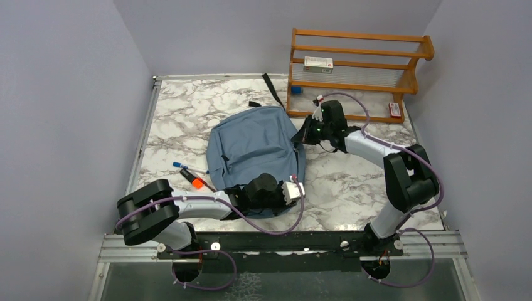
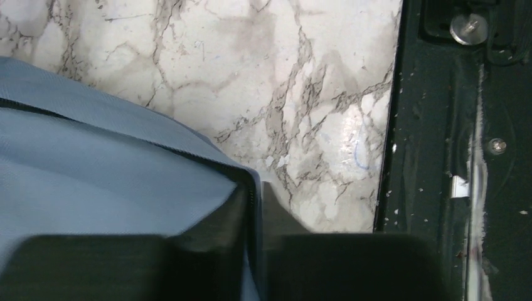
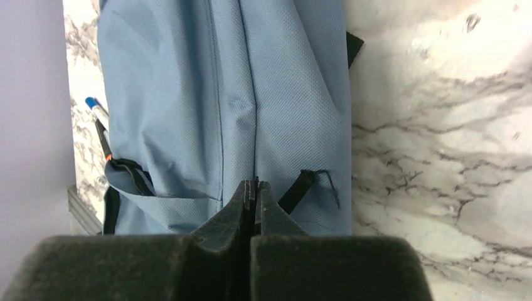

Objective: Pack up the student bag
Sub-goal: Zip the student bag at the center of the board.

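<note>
The student bag (image 1: 254, 145), dusty blue with black straps, lies flat in the middle of the marble table. My left gripper (image 1: 295, 190) is at its near right corner. In the left wrist view this gripper (image 2: 258, 210) is starting to open around the bag's (image 2: 94, 169) dark zipper-trimmed edge, which runs between the fingers. My right gripper (image 1: 305, 133) is at the bag's far right edge. In the right wrist view this gripper (image 3: 256, 188) is shut at a seam of the bag (image 3: 188, 94), with a thin dark sliver pinched between its tips, next to a black strap (image 3: 296, 191).
A blue-capped pen (image 1: 188, 167) and an orange-and-black marker (image 1: 196, 181) lie left of the bag. A wooden rack (image 1: 357, 69) stands at the back right, with a white box (image 1: 318, 63) on its shelf. The table's dark front rail (image 2: 452, 125) is close to the left gripper.
</note>
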{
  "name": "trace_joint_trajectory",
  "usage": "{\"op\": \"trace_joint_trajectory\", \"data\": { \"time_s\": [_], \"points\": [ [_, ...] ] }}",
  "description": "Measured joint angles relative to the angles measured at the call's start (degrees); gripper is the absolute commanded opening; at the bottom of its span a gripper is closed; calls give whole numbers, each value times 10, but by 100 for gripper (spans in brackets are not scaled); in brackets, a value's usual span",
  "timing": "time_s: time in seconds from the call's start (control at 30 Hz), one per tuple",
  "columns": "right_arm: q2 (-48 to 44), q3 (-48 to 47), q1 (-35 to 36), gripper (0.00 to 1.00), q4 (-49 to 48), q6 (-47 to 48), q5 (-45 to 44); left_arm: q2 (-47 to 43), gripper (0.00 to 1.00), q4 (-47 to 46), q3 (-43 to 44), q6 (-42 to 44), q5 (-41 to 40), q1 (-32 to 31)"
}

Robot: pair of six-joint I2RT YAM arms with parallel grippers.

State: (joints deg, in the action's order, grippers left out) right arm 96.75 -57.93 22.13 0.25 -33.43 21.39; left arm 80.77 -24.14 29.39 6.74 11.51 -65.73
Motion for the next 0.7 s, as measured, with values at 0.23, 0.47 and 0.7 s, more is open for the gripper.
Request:
{"op": "trace_joint_trajectory", "data": {
  "time_s": [0.23, 0.47, 0.7],
  "points": [
    [4, -67, -14, 1, -2, 47, -40, 17, 84, 21, 63, 14, 8, -7],
    [4, -83, -42, 27, 0, 82, -94, 20, 86, 28, 134, 3, 24, 24],
    [-40, -74, -45, 40, 26, 112, -139, -31, 97, 36, 133, -76, 28, 127]
  ]
}}
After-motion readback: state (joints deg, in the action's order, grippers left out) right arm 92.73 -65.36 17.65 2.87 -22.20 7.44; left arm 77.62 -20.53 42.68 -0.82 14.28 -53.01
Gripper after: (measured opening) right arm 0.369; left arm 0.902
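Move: Shut at the bag's near right-hand corner, the left fingers have that edge between them; the zip pull is about 20 cm ahead of this hand, level sideways and some 2 cm higher. The right fingers are already shut on the zip pull. From the right hand, the wooden rack's near left corner lies roughly 10 cm ahead, 1 cm left and 7 cm below, and the loose black strap about 17 cm ahead, 7 cm left and 7 cm below. Drawing forward along the bag's right-hand side, the shut right hand takes the zip pull with it, then swings rightward while rising, opens about a third and lets go, its fingers tipping up. The left hand spreads wide and frees the bag corner, backing off rightward and up, then sweeping forward over the bag, ending about 9 cm ahead and 11 cm higher. ##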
